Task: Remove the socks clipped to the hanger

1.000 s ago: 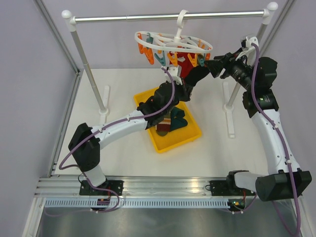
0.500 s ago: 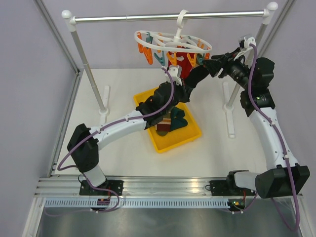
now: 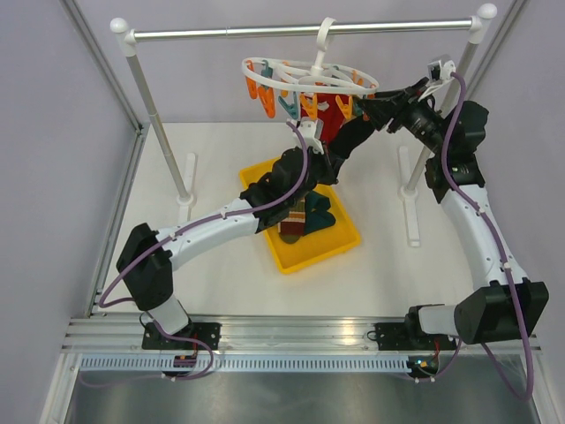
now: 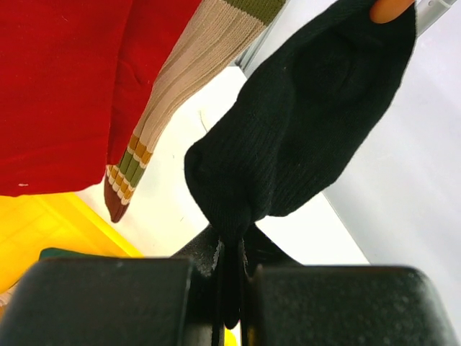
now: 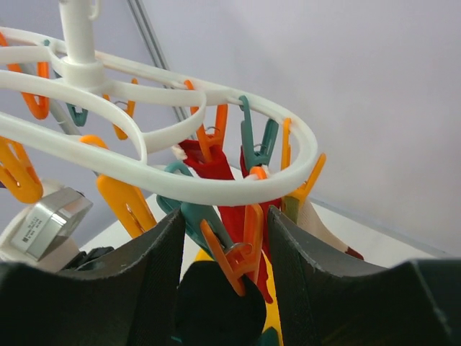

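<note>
The white hanger (image 3: pixel 309 74) hangs by its hook from the rail, its ring (image 5: pixel 216 189) lined with orange and teal clips. A black sock (image 4: pixel 310 130) hangs from an orange clip (image 5: pixel 241 252). My left gripper (image 4: pixel 230 267) is shut on the sock's lower tip, below the hanger (image 3: pixel 334 159). My right gripper (image 5: pixel 225 216) is open at the ring's right side (image 3: pixel 371 108), one finger on each side of that orange clip and neither pressing it. A red sock (image 4: pixel 57 86) and a tan striped sock (image 4: pixel 187 79) stay clipped beside the black one.
A yellow tray (image 3: pixel 342 244) under the hanger holds several socks. The metal rail (image 3: pixel 265 31) stands on two white posts with feet on the table (image 3: pixel 185 199) (image 3: pixel 410 190). A teal clip (image 5: pixel 194 216) sits against the right gripper's left finger.
My right gripper has moved up and left to the hanger ring, and its jaws have narrowed around the orange clip. The left arm keeps its hold on the black sock, hardly moving.
</note>
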Motion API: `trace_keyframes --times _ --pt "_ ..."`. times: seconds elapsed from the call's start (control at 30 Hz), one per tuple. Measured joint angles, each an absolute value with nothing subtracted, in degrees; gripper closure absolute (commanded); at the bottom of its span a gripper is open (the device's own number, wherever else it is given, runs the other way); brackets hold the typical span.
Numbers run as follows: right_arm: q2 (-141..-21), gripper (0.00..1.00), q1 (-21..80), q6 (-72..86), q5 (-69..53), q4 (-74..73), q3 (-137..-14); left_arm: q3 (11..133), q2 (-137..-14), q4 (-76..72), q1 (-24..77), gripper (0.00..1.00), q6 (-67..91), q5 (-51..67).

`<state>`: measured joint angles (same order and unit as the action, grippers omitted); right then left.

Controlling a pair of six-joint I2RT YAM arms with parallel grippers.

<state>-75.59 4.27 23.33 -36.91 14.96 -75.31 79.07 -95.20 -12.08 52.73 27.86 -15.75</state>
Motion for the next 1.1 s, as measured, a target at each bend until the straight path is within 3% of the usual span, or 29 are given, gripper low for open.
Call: trace_keyframes --times 0.73,1.1 --pt "-76.4 0.77 4.3 28.5 -38.7 19.7 -73.5 78.2 -94.6 -12.0 52.7 0.98 28.9 -14.6" --pt "-74.6 0.90 4.3 27.0 -37.1 17.6 -73.5 72.2 -91.6 -12.1 52.0 0.98 29.4 -14.7"
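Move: The orange clip gripping the black sock's upper end lies between the right hand's open fingertips, about 1 cm farther forward and 1 cm left at the same height. A teal clip sits some 3 cm left, straight across, and a yellow clip about 6 cm left and 2 cm back, both level. The left hand already pinches the sock's lower end; from there the orange clip is roughly 5 cm ahead, 8 cm right and 12 cm up, and the red sock about 10 cm ahead, 1 cm left and 5 cm up. The right hand eases under 1 cm left around the orange clip while its fingers close from about half open to a third, squeezing the clip's handles under the rim, then keeps the squeeze and drifts back barely a centimetre. The left hand keeps its pinch on the black sock, almost still at first, then near the end pulls away from the clip, some 3 cm down, 2 cm to the left and a little back. ##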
